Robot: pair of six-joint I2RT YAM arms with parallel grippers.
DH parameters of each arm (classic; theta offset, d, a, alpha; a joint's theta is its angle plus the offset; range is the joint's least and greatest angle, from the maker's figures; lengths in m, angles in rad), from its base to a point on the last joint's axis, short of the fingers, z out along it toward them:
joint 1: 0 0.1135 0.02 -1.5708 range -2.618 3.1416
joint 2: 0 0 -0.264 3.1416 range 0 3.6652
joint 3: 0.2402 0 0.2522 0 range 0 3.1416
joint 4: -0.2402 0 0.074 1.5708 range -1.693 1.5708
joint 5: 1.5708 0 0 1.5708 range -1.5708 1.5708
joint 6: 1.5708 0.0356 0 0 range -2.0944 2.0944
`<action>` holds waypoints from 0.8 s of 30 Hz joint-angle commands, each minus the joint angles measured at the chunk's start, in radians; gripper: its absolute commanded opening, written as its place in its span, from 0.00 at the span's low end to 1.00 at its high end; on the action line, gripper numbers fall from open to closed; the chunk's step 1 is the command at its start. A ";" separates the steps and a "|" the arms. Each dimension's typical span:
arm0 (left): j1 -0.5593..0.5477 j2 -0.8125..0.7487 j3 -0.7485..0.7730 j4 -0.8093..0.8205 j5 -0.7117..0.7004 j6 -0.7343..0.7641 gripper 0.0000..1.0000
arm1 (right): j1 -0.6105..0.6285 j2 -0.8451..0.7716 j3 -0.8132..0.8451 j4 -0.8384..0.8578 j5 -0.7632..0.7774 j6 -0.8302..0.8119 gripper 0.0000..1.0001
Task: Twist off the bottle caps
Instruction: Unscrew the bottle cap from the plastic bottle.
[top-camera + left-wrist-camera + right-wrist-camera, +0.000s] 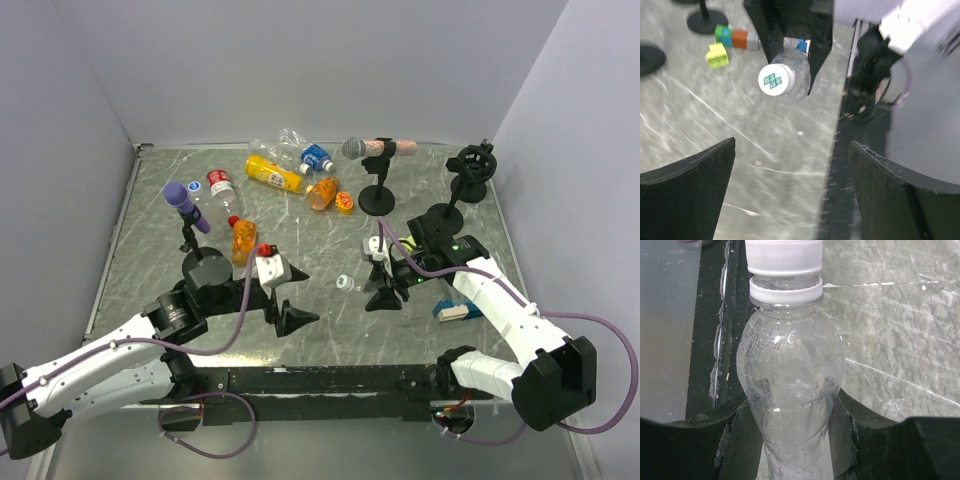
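My right gripper is shut on a clear bottle, its fingers pressing the squashed body from both sides. The bottle's white cap sits on the neck and points toward my left gripper. That gripper stands open a short way from the cap, with nothing between its fingers. More bottles lie at the back: a yellow one, a blue-labelled clear one, a stubby orange one, a red-labelled one and an orange one.
A purple-headed microphone stands at the back left, and a grey-headed one on a round stand at the back middle. Another black stand is at the back right. Coloured blocks and a yellow-green block lie by the right arm.
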 commanded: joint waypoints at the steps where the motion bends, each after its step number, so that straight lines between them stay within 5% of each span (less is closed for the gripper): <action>1: 0.002 0.024 0.003 0.147 0.083 0.334 0.97 | -0.005 -0.020 0.001 -0.010 -0.060 -0.060 0.17; 7: 0.005 0.185 0.125 0.085 0.148 0.448 0.99 | -0.005 -0.012 0.006 -0.023 -0.068 -0.077 0.17; 24: 0.047 0.394 0.233 0.162 0.361 0.399 0.73 | -0.005 -0.006 0.004 -0.020 -0.073 -0.077 0.17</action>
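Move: The white cap on the bottle held in the right gripper is roughly 9 cm to the left hand's right and 4 cm ahead, almost level in height. On the table, some 20 cm lower, a yellow-green block lies about 22 cm ahead and 24 cm right of the left hand, and an orange bottle about 20 cm ahead and 16 cm left. From the right hand the cap is about 6 cm left, 1 cm ahead and 3 cm higher. The right gripper keeps its pinch on the clear bottle, nearly still, while the free left hand heads back for the cap, about 6 cm right and 3 cm forward, the last stretch almost purely rightward. It rolls its forward side up nearly 20 degrees, swings clockwise some 15, and starts narrowing its wide-open fingers, with no touch yet visible. ##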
